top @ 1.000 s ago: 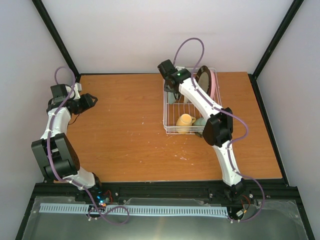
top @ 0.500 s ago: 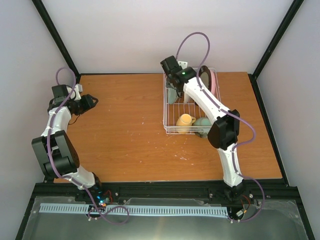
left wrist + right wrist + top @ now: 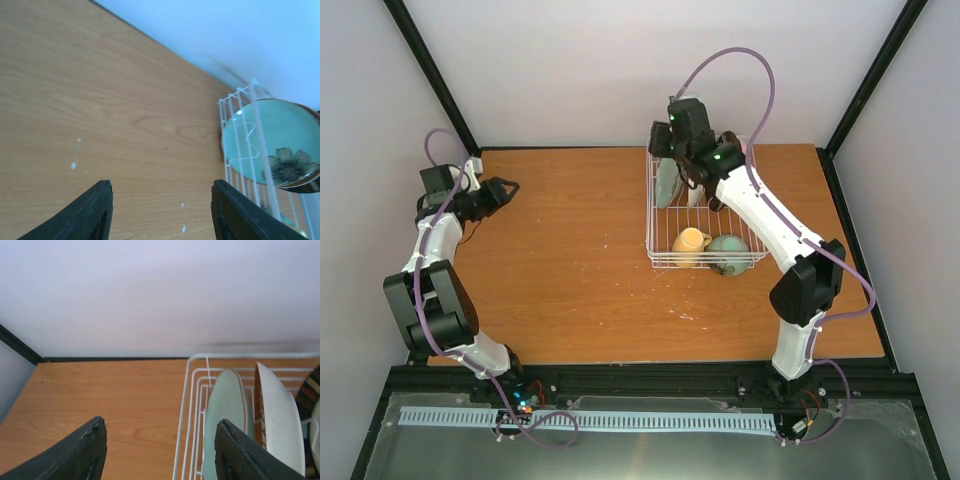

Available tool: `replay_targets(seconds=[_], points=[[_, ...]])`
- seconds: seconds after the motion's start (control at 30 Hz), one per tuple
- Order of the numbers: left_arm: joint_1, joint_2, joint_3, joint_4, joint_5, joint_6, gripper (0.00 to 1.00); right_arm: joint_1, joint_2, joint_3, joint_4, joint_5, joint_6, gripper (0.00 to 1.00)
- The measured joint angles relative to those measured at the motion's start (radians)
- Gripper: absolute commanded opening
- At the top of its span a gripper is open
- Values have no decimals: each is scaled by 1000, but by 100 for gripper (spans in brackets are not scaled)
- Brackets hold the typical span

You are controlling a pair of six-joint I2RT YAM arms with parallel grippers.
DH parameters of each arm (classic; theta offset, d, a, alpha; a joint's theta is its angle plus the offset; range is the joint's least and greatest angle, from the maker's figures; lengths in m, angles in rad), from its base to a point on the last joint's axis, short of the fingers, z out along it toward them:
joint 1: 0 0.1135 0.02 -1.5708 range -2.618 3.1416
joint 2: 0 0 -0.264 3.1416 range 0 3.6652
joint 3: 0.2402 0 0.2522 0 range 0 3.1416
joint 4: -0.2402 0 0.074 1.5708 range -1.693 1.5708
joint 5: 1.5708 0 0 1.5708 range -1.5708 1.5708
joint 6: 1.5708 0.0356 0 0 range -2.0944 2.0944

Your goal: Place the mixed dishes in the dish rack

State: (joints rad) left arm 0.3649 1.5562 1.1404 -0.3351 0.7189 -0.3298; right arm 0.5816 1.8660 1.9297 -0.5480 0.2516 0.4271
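Note:
The white wire dish rack (image 3: 660, 225) stands at the back right of the table. In it a light teal plate (image 3: 667, 181) stands upright at the left, and the pale yellow mug (image 3: 689, 241) and mint green bowl (image 3: 728, 250) lie at the front. My right gripper (image 3: 659, 141) is open and empty above the rack's far left corner. In the right wrist view the teal plate (image 3: 225, 415) stands beside a second upright plate (image 3: 277, 415). My left gripper (image 3: 506, 190) is open and empty at the far left. The left wrist view shows the teal plate (image 3: 257, 132) with its dark flower pattern. The pink plate is hidden by my right arm.
The black frame posts and white walls close in the table at the back and sides. The right arm's links (image 3: 770, 220) reach over the rack's right side. Bare wood table (image 3: 570, 250) lies between the two arms.
My right arm has lifted and swung back and to the right, uncovering the rack's front. Its gripper has moved up over the far left corner. My left gripper has shifted slightly.

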Motion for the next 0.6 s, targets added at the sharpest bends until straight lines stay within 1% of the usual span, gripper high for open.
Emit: replay_targets(seconds=[0.1, 0.17, 0.3, 0.43, 0.6], points=[[0, 0, -1, 71, 55, -52, 55, -17, -3, 17, 37, -50, -34, 59], [0, 0, -2, 127, 84, -92, 55, -31, -5, 18, 47, -70, -56, 61], [0, -2, 10, 208, 110, -146, 56, -51, -25, -5, 58, -66, -100, 62], [0, -8, 85, 240, 110, -171, 57, -71, -78, -44, 69, -43, -152, 63], [0, -49, 201, 297, 97, -202, 60, -101, -198, -152, 117, -19, -204, 63]])
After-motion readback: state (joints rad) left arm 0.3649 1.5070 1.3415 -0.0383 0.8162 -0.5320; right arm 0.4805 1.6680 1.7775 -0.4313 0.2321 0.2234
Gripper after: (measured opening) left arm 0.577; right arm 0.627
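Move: Both hands are empty. The loaded dish rack's middle lies about 12 cm to the right hand's right, 1 cm back and 25 cm below. From that hand, the green plate is some 4 cm ahead and 1 cm right, the white plate 2 cm ahead and 8 cm right, and the mug 12 cm back and 7 cm right. From the left hand the rack is about 53 cm right, 5 cm ahead and 12 cm lower. Left hand rises about 16 cm, fingers tipping up; right hand draws right and up over the rack's plates. ##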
